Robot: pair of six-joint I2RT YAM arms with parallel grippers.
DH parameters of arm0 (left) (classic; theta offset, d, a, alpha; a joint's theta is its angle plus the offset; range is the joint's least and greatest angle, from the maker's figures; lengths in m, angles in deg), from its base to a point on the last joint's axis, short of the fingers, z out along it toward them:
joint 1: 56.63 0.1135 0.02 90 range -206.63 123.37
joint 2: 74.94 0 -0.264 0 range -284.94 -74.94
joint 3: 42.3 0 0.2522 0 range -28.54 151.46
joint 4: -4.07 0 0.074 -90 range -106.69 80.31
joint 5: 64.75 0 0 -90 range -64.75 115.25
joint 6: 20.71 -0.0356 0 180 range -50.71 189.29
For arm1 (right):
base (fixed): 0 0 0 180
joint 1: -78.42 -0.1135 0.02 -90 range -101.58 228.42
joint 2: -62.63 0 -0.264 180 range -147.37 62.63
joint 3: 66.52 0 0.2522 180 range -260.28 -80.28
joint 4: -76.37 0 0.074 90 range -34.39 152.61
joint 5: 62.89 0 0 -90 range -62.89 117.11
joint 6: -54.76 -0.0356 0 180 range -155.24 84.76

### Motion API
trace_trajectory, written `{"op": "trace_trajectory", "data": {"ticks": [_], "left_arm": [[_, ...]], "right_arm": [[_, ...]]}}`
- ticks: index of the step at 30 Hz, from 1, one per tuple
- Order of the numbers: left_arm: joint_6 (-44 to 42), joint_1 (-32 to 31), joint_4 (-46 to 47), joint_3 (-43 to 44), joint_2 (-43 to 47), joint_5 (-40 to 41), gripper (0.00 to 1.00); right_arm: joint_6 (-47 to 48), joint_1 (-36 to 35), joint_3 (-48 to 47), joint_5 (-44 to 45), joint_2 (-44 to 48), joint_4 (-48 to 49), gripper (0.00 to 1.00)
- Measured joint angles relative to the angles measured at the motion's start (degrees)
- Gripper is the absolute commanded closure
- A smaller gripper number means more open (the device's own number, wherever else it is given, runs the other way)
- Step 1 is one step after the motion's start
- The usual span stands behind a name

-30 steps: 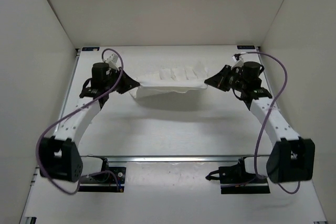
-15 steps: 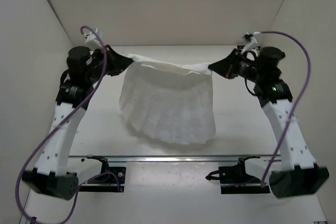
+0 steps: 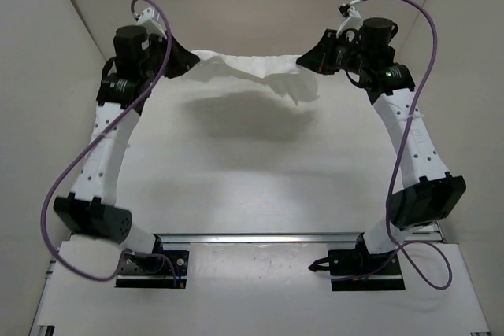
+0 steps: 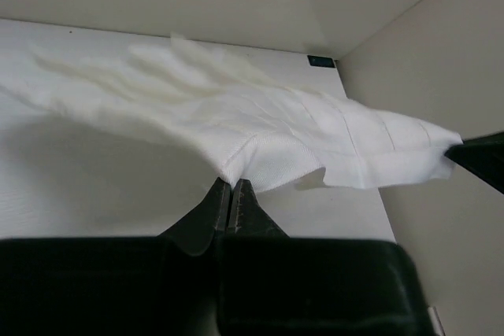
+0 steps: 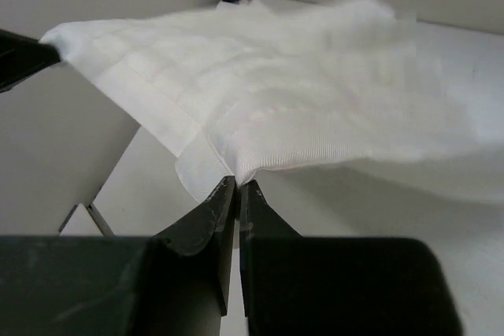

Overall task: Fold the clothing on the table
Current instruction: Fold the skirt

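The white clothing [image 3: 252, 68] hangs in the air above the back of the table [image 3: 252, 179], stretched between both grippers, its body swung up and blurred. My left gripper [image 3: 187, 60] is shut on its left corner, and the pinched edge shows in the left wrist view [image 4: 230, 181] with the cloth [image 4: 260, 123] spreading away. My right gripper [image 3: 302, 62] is shut on the right corner; in the right wrist view [image 5: 238, 182] the fabric [image 5: 299, 100] fans out ahead. A dark shadow lies on the table under the cloth.
White walls [image 3: 47, 53] enclose the table on the left, back and right, close to both raised arms. A metal rail [image 3: 260, 237] crosses the near side, with the two arm bases [image 3: 153, 267] on its near side. Purple cables [image 3: 429, 37] loop off each arm.
Both grippers rose from the table and carried the clothing up and back. Half a second ago it hung down as a pleated sheet; now it is swung up near-horizontal.
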Motion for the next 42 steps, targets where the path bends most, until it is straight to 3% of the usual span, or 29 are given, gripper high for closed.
{"op": "trace_trajectory", "data": {"ticks": [6, 9, 13, 17, 22, 25, 38, 42], "left_arm": [[1.5, -3.3, 9.6, -27.3, 16.6, -0.3, 1.00], [2.6, -5.7, 15.2, -46.0, 20.7, 0.3, 1.00], [3.7, -9.7, 14.3, -67.3, 23.6, 1.9, 1.00], [4.1, -14.6, 9.3, -78.7, 32.1, 1.9, 1.00], [5.3, -15.1, 4.0, -80.6, 49.5, 2.0, 1.00], [6.1, -15.2, 0.9, -79.0, 55.3, 1.7, 1.00], [6.8, -12.9, -13.3, -67.3, 60.6, -6.2, 1.00], [6.1, -10.9, -10.3, -62.0, 55.3, -6.6, 1.00]], "right_arm": [[-0.3, 1.0, 21.1, -1.1, 5.8, 7.1, 1.00], [-2.6, 0.6, 40.5, 0.4, 7.5, 12.8, 1.00], [-6.1, -1.0, 62.9, 3.3, 13.2, 12.0, 1.00], [-7.6, -4.3, 73.1, 5.6, 26.3, 7.6, 1.00], [-10.1, -8.2, 75.4, 8.5, 42.9, 3.2, 1.00], [-10.9, -8.0, 75.4, 9.6, 49.2, -1.2, 1.00], [-10.4, -2.7, 72.5, 1.4, 68.6, -18.9, 1.00], [-8.7, 0.5, 69.9, -1.0, 64.8, -16.2, 1.00]]}}
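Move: The skirt hangs stretched between the two closed grippers, high up; its middle is about 15 cm right of the left hand and 15 cm left of the right one, some 5 cm ahead and 8 cm below both. The bare table patch it is brought to lies midway between the hands, roughly 18 cm back and 37 cm down. The near metal rail crosses about 38 cm back and 38 cm below each. The skirt, still pinched by its waistband corners, is swung fast down and back towards the near side of the table, both hands dropping over 30 cm while drawing back 20 to 27 cm, wrists tipping down some 40 degrees. Close above the table they turn upward, rising slowly to about half their starting height and edging farther back; the fingers stay shut. ##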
